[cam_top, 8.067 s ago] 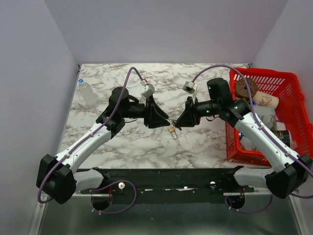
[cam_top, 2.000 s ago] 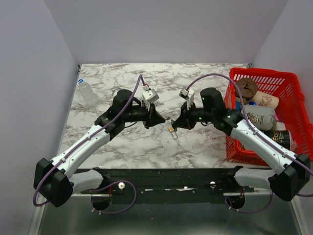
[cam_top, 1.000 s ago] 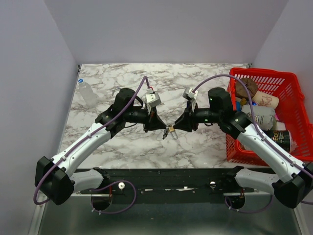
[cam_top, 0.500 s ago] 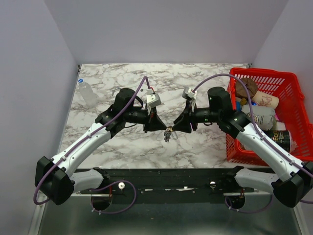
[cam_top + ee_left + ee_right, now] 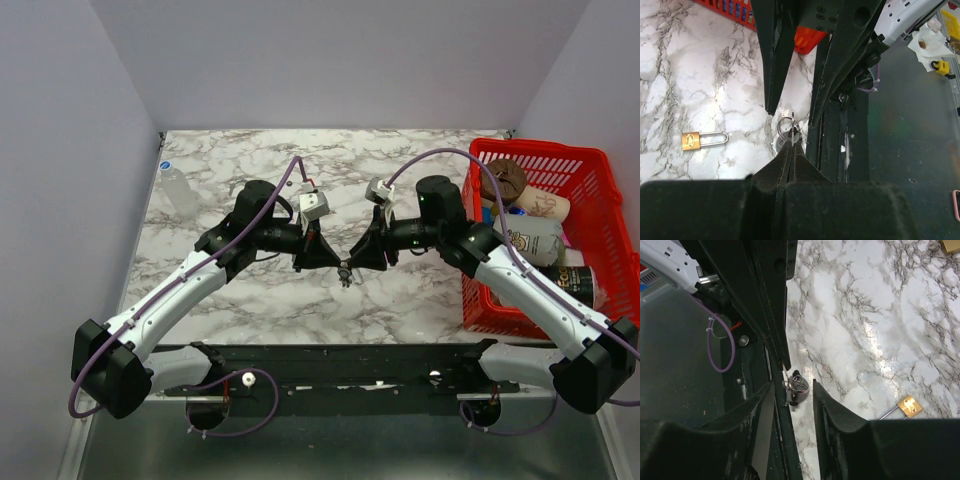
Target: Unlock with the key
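Observation:
A small bunch of keys on a ring (image 5: 344,270) hangs between the two grippers above the marble table (image 5: 250,160). My left gripper (image 5: 791,144) is shut on a thin key blade, with the key ring (image 5: 788,126) just beyond its tips. My right gripper (image 5: 793,383) is open, and the key bunch (image 5: 799,386) sits between its fingers without either one touching it. A brass padlock (image 5: 692,140) lies flat on the table with its shackle pointing sideways. The same padlock (image 5: 910,406) shows off to the side in the right wrist view. In the top view its shackle shows beside the keys.
A red basket (image 5: 590,170) full of objects stands at the table's right edge. A clear bottle (image 5: 178,190) stands at the far left. The black base rail (image 5: 340,365) runs along the near edge.
My right gripper has moved a little left, closer to the left gripper, and now straddles the hanging keys. The left gripper has shut on the key and has hardly moved.

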`<act>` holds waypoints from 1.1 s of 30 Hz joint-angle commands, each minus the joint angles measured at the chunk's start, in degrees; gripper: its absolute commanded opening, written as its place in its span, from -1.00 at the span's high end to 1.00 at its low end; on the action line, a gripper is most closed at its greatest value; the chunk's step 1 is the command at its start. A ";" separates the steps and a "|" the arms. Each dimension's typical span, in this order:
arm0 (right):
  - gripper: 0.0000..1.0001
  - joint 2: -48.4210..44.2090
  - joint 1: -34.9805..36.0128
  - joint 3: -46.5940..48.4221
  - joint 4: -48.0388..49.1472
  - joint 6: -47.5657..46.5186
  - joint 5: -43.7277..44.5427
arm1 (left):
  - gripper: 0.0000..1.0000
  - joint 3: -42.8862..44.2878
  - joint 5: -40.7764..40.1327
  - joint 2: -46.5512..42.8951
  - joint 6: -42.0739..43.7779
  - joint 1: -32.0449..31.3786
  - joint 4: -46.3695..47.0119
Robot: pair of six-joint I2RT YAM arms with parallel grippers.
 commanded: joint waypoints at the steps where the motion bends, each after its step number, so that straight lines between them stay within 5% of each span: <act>1: 0.17 0.59 0.00 -0.53 1.82 0.11 -3.61 | 1.00 1.25 1.94 0.13 1.15 -0.32 0.40; 8: 0.48 0.68 0.00 -1.67 2.96 0.55 -4.94 | 1.00 1.34 2.03 0.39 1.15 -0.32 0.49; 14: 0.54 1.47 0.09 -2.20 2.87 0.55 -5.11 | 1.00 1.16 1.68 0.21 1.06 -0.32 0.66; 23: 0.99 1.12 0.09 -2.55 3.31 0.55 -4.41 | 1.00 1.25 0.19 0.30 0.71 -0.32 1.02; 26: 0.99 0.33 0.00 -3.08 4.01 1.26 -1.08 | 0.30 1.43 -2.36 0.04 0.27 -0.32 0.84; 27: 0.99 0.24 0.00 -3.17 4.19 1.26 0.67 | -0.23 1.51 -4.37 -0.48 0.10 -0.32 0.75; 30: 0.99 -0.03 0.00 -3.69 4.89 3.89 3.66 | -0.78 0.90 -6.49 -1.19 -0.08 -0.24 1.36; 33: 0.99 -0.03 -0.26 -4.39 5.94 4.77 5.86 | -0.95 0.20 -7.11 -1.28 -0.87 -0.24 2.60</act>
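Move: The key is still pinched in the left fingertips, its middle about 2 cm to the right of the left hand point and level with it. From the right hand, the ring end of the key is already between the open fingers, the key's middle about 1 cm to the left at the same height. The ring's charm hangs some 4 cm below the key and 1 cm behind it. The small padlock lies about 9 cm ahead of the right hand and 18 cm below, hardly off to either side. The right fingers, half open around the ring end of the key, close fully and pinch it while the left hand holds still; only then do the left fingers spread wide and let go, that hand easing forward about 1 cm. The right hand keeps its grip and ends about 2 cm lower, almost no sideways travel. ##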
